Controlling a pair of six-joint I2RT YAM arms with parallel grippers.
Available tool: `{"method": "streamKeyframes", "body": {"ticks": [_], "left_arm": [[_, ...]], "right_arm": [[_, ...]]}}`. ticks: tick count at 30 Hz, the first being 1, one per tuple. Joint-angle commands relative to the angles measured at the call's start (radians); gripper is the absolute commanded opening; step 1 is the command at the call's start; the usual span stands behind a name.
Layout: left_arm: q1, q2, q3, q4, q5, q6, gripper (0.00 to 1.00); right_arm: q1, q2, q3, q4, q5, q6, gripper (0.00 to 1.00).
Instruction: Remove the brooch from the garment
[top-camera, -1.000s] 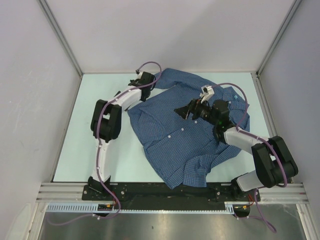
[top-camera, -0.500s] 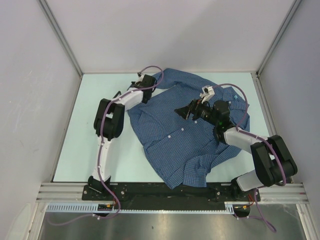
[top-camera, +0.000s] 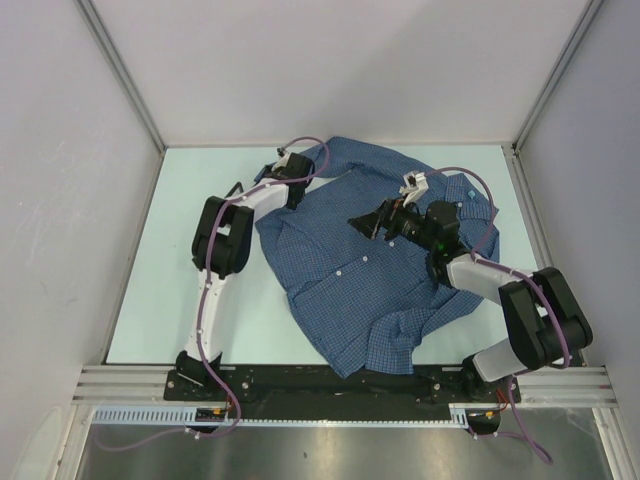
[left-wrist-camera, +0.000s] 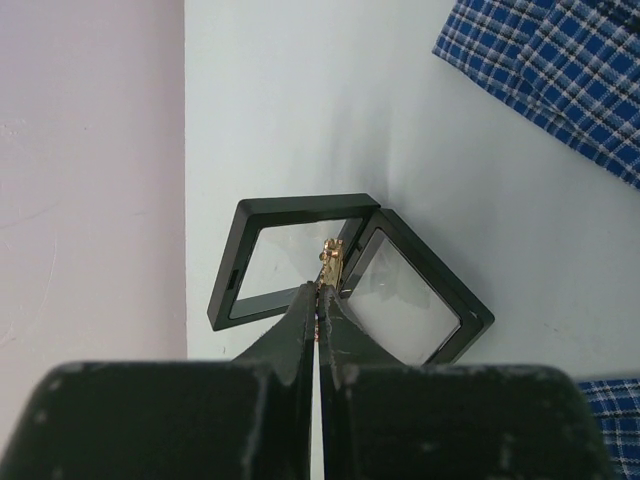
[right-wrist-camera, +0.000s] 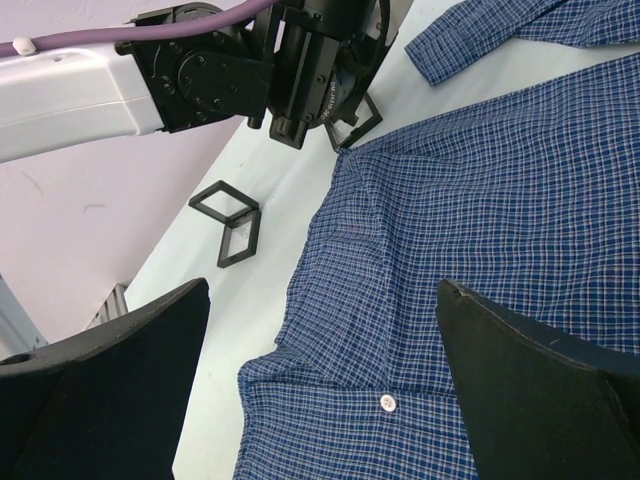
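Note:
The garment (top-camera: 370, 270) is a blue checked shirt spread across the middle of the table. In the left wrist view my left gripper (left-wrist-camera: 321, 295) is shut on a small gold brooch (left-wrist-camera: 328, 262), which sticks out past the fingertips. Below it lies an open black frame case (left-wrist-camera: 290, 205) on the pale table, off the shirt's edge (left-wrist-camera: 560, 70). In the top view the left gripper (top-camera: 286, 162) is at the shirt's far left corner. My right gripper (right-wrist-camera: 322, 290) hangs open over the shirt front (right-wrist-camera: 480, 200), near a white button (right-wrist-camera: 385, 402), holding nothing.
A second open black frame case (right-wrist-camera: 232, 215) lies on the table left of the shirt. The left arm (right-wrist-camera: 200, 80) shows in the right wrist view over the first case (right-wrist-camera: 355, 120). Grey walls (top-camera: 60, 200) enclose the table on three sides.
The left arm's elbow has swung right and its gripper has shifted a little toward the shirt's far corner. The right gripper's jaws have opened slightly wider; that arm has barely moved.

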Motion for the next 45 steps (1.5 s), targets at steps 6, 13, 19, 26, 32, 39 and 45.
{"method": "streamKeyframes", "body": {"ticks": [6, 13, 19, 26, 32, 39, 45], "left_arm": [[0.014, 0.016, 0.028, 0.047, -0.053, 0.051, 0.00], [0.025, 0.019, 0.017, 0.059, -0.056, 0.063, 0.00], [0.025, 0.025, 0.023, 0.056, -0.050, 0.063, 0.01], [0.025, 0.039, 0.025, 0.045, -0.045, 0.058, 0.01], [0.025, 0.042, 0.031, 0.036, -0.045, 0.054, 0.03], [0.015, 0.014, 0.032, 0.018, -0.041, 0.034, 0.24], [-0.017, -0.058, 0.020, 0.015, -0.035, 0.026, 0.41]], "right_arm": [[-0.010, 0.016, 0.001, 0.065, -0.024, 0.017, 1.00], [-0.015, 0.021, 0.001, 0.072, -0.032, 0.022, 1.00], [-0.018, 0.022, 0.001, 0.074, -0.036, 0.025, 1.00], [-0.019, 0.024, -0.001, 0.076, -0.039, 0.026, 1.00], [-0.018, 0.027, -0.001, 0.082, -0.042, 0.029, 1.00], [-0.019, 0.036, 0.001, 0.098, -0.050, 0.039, 1.00], [-0.025, 0.051, -0.001, 0.121, -0.064, 0.057, 1.00]]}}
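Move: The brooch is still pinched in the left fingers, right over the open black box, whose middle is about 1 cm to this hand's left, level with it fore and aft, and some 5 cm below. The garment's sleeve end lies about 7 cm ahead and 8 cm to the right, and a second black box stands roughly 18 cm back and 5 cm left. From the idle right hand the open black box is about 16 cm ahead, 30 cm left and 18 cm lower. The brooch is carried a little over 1 cm left and then lowered about 1.5 cm towards the hinge between the lid and base of the open black box. The left hand then stops there with its attitude nearly unchanged and spreads its shut fingers to about a third open, letting go of the brooch. ##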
